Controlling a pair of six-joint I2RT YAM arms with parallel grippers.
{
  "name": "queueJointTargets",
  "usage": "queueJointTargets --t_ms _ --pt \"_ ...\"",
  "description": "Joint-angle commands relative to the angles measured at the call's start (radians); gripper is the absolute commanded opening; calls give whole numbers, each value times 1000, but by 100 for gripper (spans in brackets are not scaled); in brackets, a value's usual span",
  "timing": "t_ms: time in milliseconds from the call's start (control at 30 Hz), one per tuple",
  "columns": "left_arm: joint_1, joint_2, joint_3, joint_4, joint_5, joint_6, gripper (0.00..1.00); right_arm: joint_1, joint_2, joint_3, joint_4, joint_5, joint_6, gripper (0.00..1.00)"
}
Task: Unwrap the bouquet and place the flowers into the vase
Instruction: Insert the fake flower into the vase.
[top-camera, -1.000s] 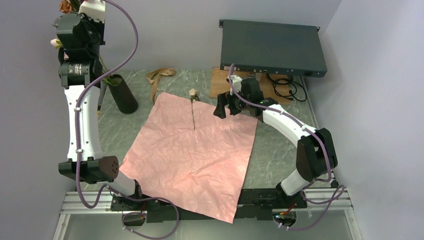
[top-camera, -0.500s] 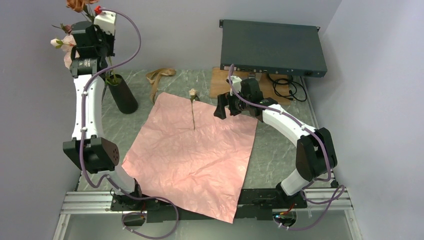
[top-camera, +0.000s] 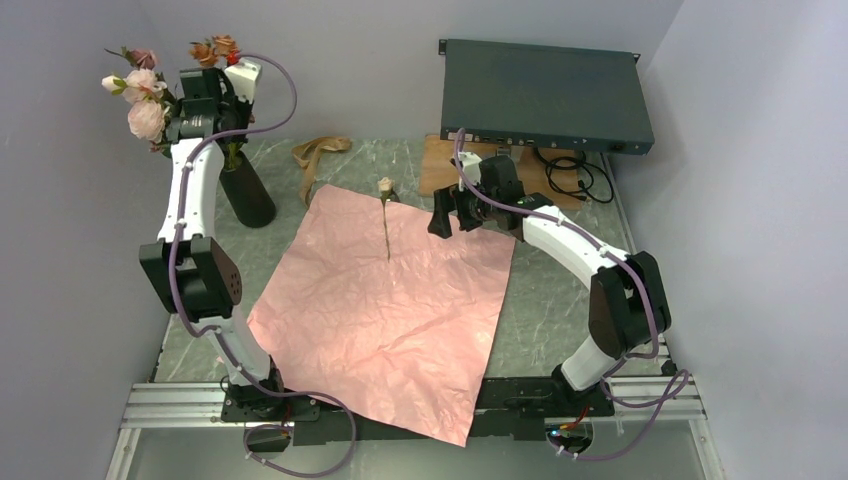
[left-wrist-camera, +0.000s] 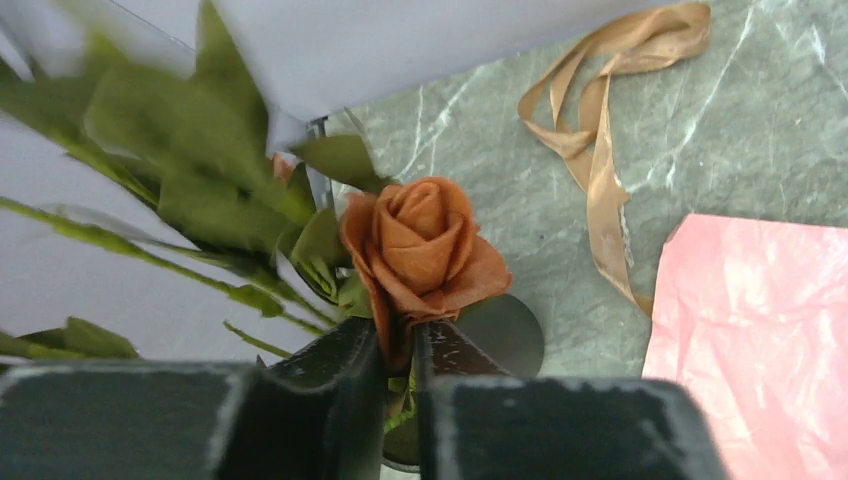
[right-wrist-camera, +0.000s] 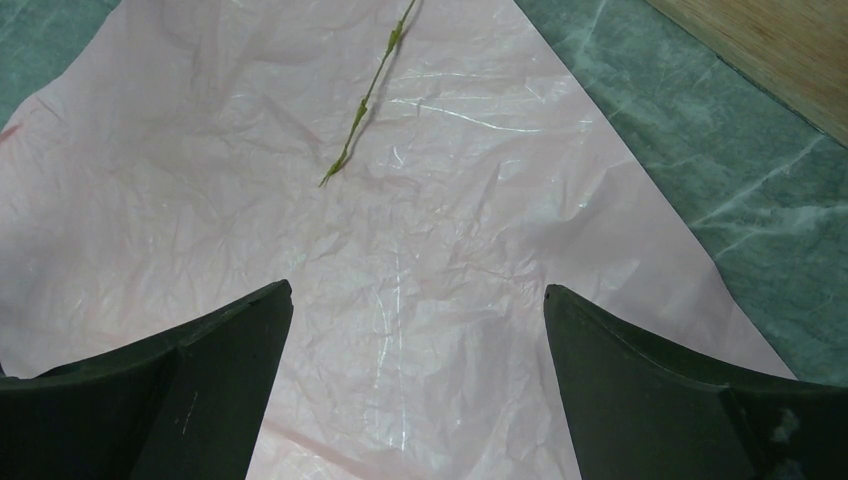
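The black vase (top-camera: 248, 195) stands at the back left with pink roses (top-camera: 142, 100) and green leaves (left-wrist-camera: 200, 170) rising from it. My left gripper (top-camera: 214, 70) hangs above the vase, its jaws nearly together on the base of a rust rose (left-wrist-camera: 420, 240), with the vase mouth (left-wrist-camera: 510, 335) just below. A cream rose (top-camera: 385, 185) lies with its thin stem (right-wrist-camera: 365, 95) on the flat pink paper (top-camera: 390, 300). My right gripper (top-camera: 440, 215) hovers wide open over the paper's right upper part (right-wrist-camera: 400, 250), holding nothing.
A tan ribbon (top-camera: 320, 155) lies loose beside the paper's far corner. A dark grey rack box (top-camera: 545, 95) sits at the back right on a wooden board (top-camera: 440, 165), with cables (top-camera: 570, 175) beside it. Walls close in on the left and right.
My left arm has swung down and back with the flowers, which now stand lower over the vase. Its jaws have parted slightly. The right arm has not moved.
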Motion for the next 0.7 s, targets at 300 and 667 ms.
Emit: queueJointTargets --t_ms 300,667 --pt "0 51 246 -286 -50 -27 58 1 18 48 14 0 -3 100" --pt "0 0 323 -473 -26 -61 83 1 6 45 7 -11 -20 100"
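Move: My left hand holds the orange rose above the vase; the vase's middle is some 20 cm below, about 4 cm back and 4 cm to the left. The pink flowers stand about 11 cm to this hand's left, 4 cm back and 5 cm higher; the ribbon lies about 10 cm ahead, 9 cm right and 29 cm down. From my right hand, the vase is roughly 43 cm left, 11 cm ahead and 5 cm lower. My left fingers, only barely parted at first, spread wide and let go of the orange rose over the vase mouth. While they open I sink my left hand by under 1 cm, then draw it back about 3.5 cm and slightly up off the flower, tipping the fingers some 10 degrees further down. ##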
